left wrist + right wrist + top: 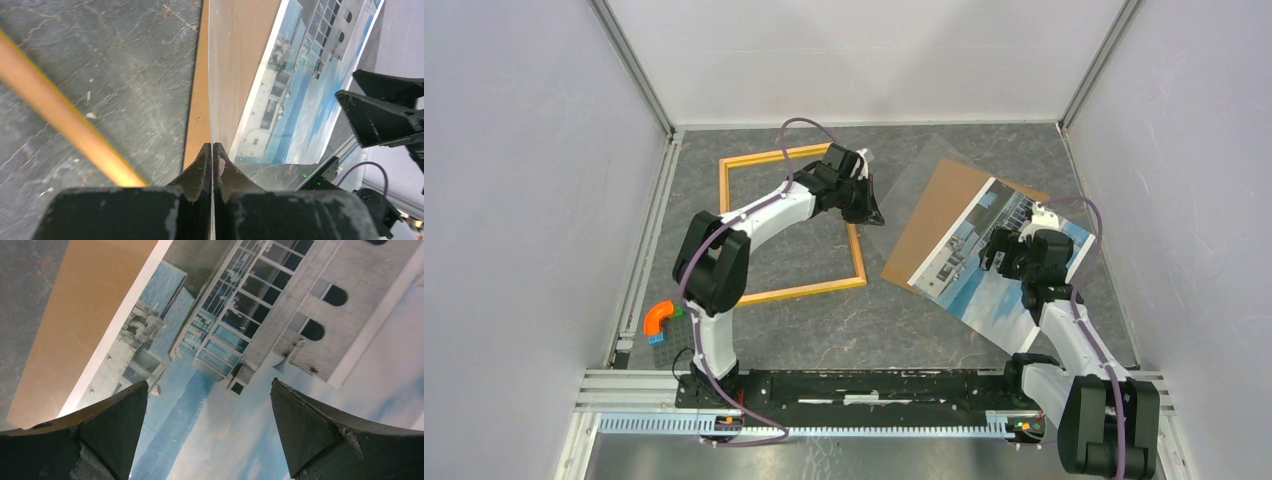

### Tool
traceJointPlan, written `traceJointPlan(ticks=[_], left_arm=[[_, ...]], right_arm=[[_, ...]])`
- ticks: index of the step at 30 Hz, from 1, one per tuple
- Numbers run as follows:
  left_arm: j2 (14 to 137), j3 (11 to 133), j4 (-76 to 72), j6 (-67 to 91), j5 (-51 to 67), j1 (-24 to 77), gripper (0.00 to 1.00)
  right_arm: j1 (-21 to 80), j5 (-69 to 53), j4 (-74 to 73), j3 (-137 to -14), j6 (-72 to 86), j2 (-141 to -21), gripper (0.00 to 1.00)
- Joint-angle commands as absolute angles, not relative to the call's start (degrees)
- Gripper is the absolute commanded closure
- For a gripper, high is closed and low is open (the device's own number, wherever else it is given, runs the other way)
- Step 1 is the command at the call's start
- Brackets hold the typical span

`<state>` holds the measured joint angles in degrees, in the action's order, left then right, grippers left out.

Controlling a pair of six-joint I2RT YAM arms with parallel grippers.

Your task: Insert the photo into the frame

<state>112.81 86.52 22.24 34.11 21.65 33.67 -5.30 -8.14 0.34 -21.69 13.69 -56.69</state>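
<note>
The orange-yellow wooden frame (794, 292) lies flat on the grey table at centre left; one of its bars (65, 125) shows in the left wrist view. My left gripper (874, 215) (213, 147) is shut on the edge of a clear sheet (914, 165) (235, 75) just past the frame's right side. The photo (984, 285) (300, 100) (250, 315), a white building against blue sky, lies face up on the right. It overlaps a brown backing panel (934, 215) (85, 325). My right gripper (1002, 252) (209, 387) hangs open just over the photo, holding nothing.
A small orange curved piece (659, 318) with blue and green bits sits by the left wall. White walls close the table on three sides. A metal rail (874, 385) with the arm bases runs along the near edge.
</note>
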Motion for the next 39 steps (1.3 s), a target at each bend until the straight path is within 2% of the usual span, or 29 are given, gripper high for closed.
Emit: traceJointPlan(ticks=[1,10,21,26,32,36,39], left_arm=[[106.05,82.74,23.37,28.39,15.31,33.64,0.98],[95.09,74.00,20.59,27.64,15.93,26.91,0.98],[75.88,54.36,15.22,34.72,16.15,8.79,0.98],[67.05,46.50,15.68,34.82,16.52,3.86,0.98],[66.90,45.80,22.01,30.62,18.30,1.19,0.98],[68.22,44.85,21.52,30.89,22.86,0.09,0.98],[69.52,44.87,22.45,31.37,23.65,0.07,0.98]], right_arm=[[-5.19,-3.20,-0.67,-21.59,11.41,-53.50,0.02],[-5.14,-4.00,-0.44,-20.79,11.90,-52.51,0.02],[-5.19,-7.65,2.67,-19.88,12.91,-53.13,0.02],[-5.19,-10.18,4.05,-19.07,13.54,-53.37,0.02],[-3.84,-20.65,11.30,-16.28,13.62,-55.86,0.02],[2.51,-26.54,14.02,-18.36,14.52,-61.05,0.02],[5.92,-31.97,18.69,-19.48,20.75,-65.40,0.02]])
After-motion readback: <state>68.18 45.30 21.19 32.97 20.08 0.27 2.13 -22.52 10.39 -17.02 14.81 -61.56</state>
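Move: The clear sheet is already pinched by its near-left edge in the left hand. From that hand the middle of the wooden frame lies about 21 cm left, 4 cm ahead and 10 cm down. The photo is some 30 cm to its right and 6 cm back. From the right hand, open and empty, the frame is roughly 48 cm left, 11 cm ahead and 6 cm down, with the photo just underneath. The clear sheet is carried left over the frame, kept pinched in the left hand's shut fingers: about 26 cm left, rising some 4 cm on the way, then drawing back about 5 cm and starting to sink, the wrist swinging some 35 degrees counter-clockwise. Late on, the open right hand sets off left above the photo, about 8 cm, turning counter-clockwise and dipping slightly. ##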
